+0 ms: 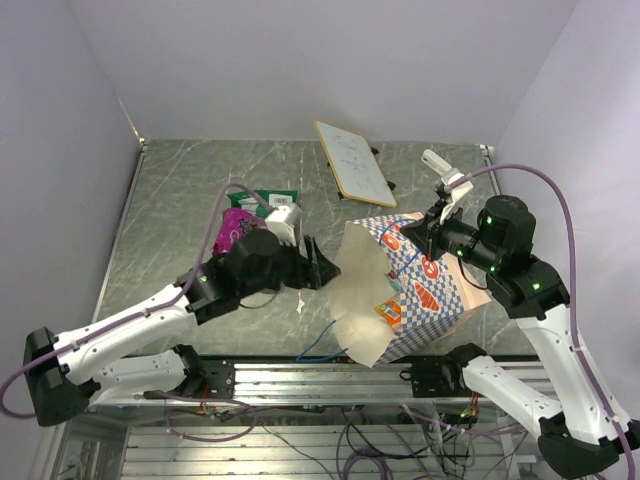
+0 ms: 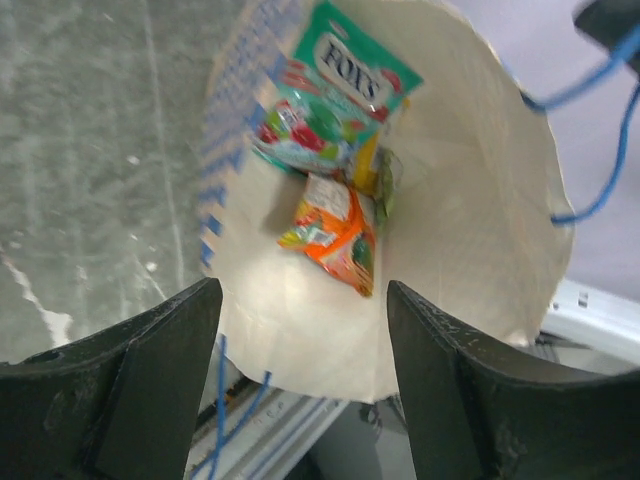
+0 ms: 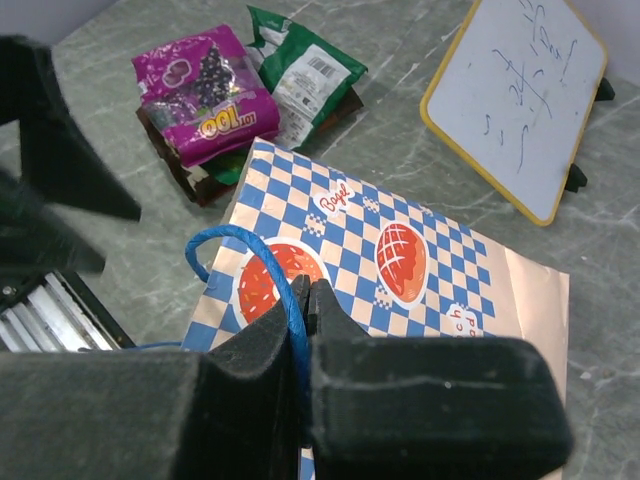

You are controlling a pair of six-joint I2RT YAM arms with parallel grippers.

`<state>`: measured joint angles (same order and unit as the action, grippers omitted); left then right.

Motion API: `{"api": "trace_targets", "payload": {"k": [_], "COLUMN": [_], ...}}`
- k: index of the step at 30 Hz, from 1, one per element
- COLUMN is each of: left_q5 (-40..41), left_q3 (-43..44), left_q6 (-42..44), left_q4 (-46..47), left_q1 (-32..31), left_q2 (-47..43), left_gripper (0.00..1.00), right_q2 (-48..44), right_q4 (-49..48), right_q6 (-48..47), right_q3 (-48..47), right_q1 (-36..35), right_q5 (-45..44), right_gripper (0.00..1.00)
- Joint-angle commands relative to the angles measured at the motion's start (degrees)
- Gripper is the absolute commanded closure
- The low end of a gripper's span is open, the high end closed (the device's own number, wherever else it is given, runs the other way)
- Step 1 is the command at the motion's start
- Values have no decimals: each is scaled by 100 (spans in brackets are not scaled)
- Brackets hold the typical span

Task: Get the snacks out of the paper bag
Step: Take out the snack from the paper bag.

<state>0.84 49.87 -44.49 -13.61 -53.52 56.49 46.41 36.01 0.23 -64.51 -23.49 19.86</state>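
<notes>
The paper bag (image 1: 432, 292) lies on its side, checkered, its cream mouth facing left. My right gripper (image 3: 318, 290) is shut on its blue cord handle (image 3: 250, 245) above the bag's upper side. My left gripper (image 2: 303, 300) is open just in front of the mouth, nothing between its fingers. Inside the bag lie snacks: a green packet (image 2: 355, 60), a teal and red one (image 2: 305, 130) and an orange one (image 2: 335, 235). On the table to the left of the bag lie a magenta packet (image 1: 232, 228) and a green packet (image 1: 272, 198).
A white board with a yellow frame (image 1: 352, 163) stands at the back behind the bag. Metal rails (image 1: 300, 380) run along the near table edge below the bag's mouth. The second blue handle (image 1: 320, 345) hangs over that edge.
</notes>
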Motion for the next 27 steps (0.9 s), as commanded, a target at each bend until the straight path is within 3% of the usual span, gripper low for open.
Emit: {"api": "trace_targets", "payload": {"k": [1,5,13,18,23,27], "left_q5": [1522,2661,3256,3272,2958,2647], "left_q3": [315,466,718,12,-402,-927], "left_q6": [-261,-301,605,928,1360,1637], "left_q4": [347,688,1162,1864,2280,3139], "left_q1": [-1160,-2240,-2969,-3037,-3087,-3198], "left_q2": [262,743,1278,1304,1516,1644], "left_gripper": [23,23,26,30,46,48], "right_q2": [108,216,302,170,106,189], "right_q4": [-11,227,386,351,635,848], "right_q6": [-378,-687,-698,-804,-962,-876], "right_q3": [-240,-567,-651,-516,-617,-859], "right_q1": [-9,-7,-7,-7,-14,-8], "right_q5": [-35,-47,-259,-13,-277,-498], "right_gripper": [100,100,100,100,100,100]}}
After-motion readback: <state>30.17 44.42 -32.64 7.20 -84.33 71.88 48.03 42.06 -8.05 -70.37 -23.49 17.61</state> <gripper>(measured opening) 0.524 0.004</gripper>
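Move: The orange snack inside the tilted paper bag lies roughly 14 cm to the left hand's right, 3 cm back and 17 cm below it. The green snack sits some 6 cm beyond the orange one; the free blue handle loop hangs about 11 cm back from the hand and level with it sideways, 20 cm below. From the right hand, still shut on the other blue handle, the orange snack is about 7 cm back, straight below by some 24 cm. The open left hand swings right and back, about 12 cm in all, round to the near-left side of the bag's mouth, pauses there level, then sinks about 6 cm towards the orange snack, rolling some 20 degrees about its own pointing line and narrowing its fingers to about half open with nothing between them. The right hand keeps its shut grip on the blue handle and holds the bag tilted with its mouth to the left hand, lifting only a centimetre or two. ##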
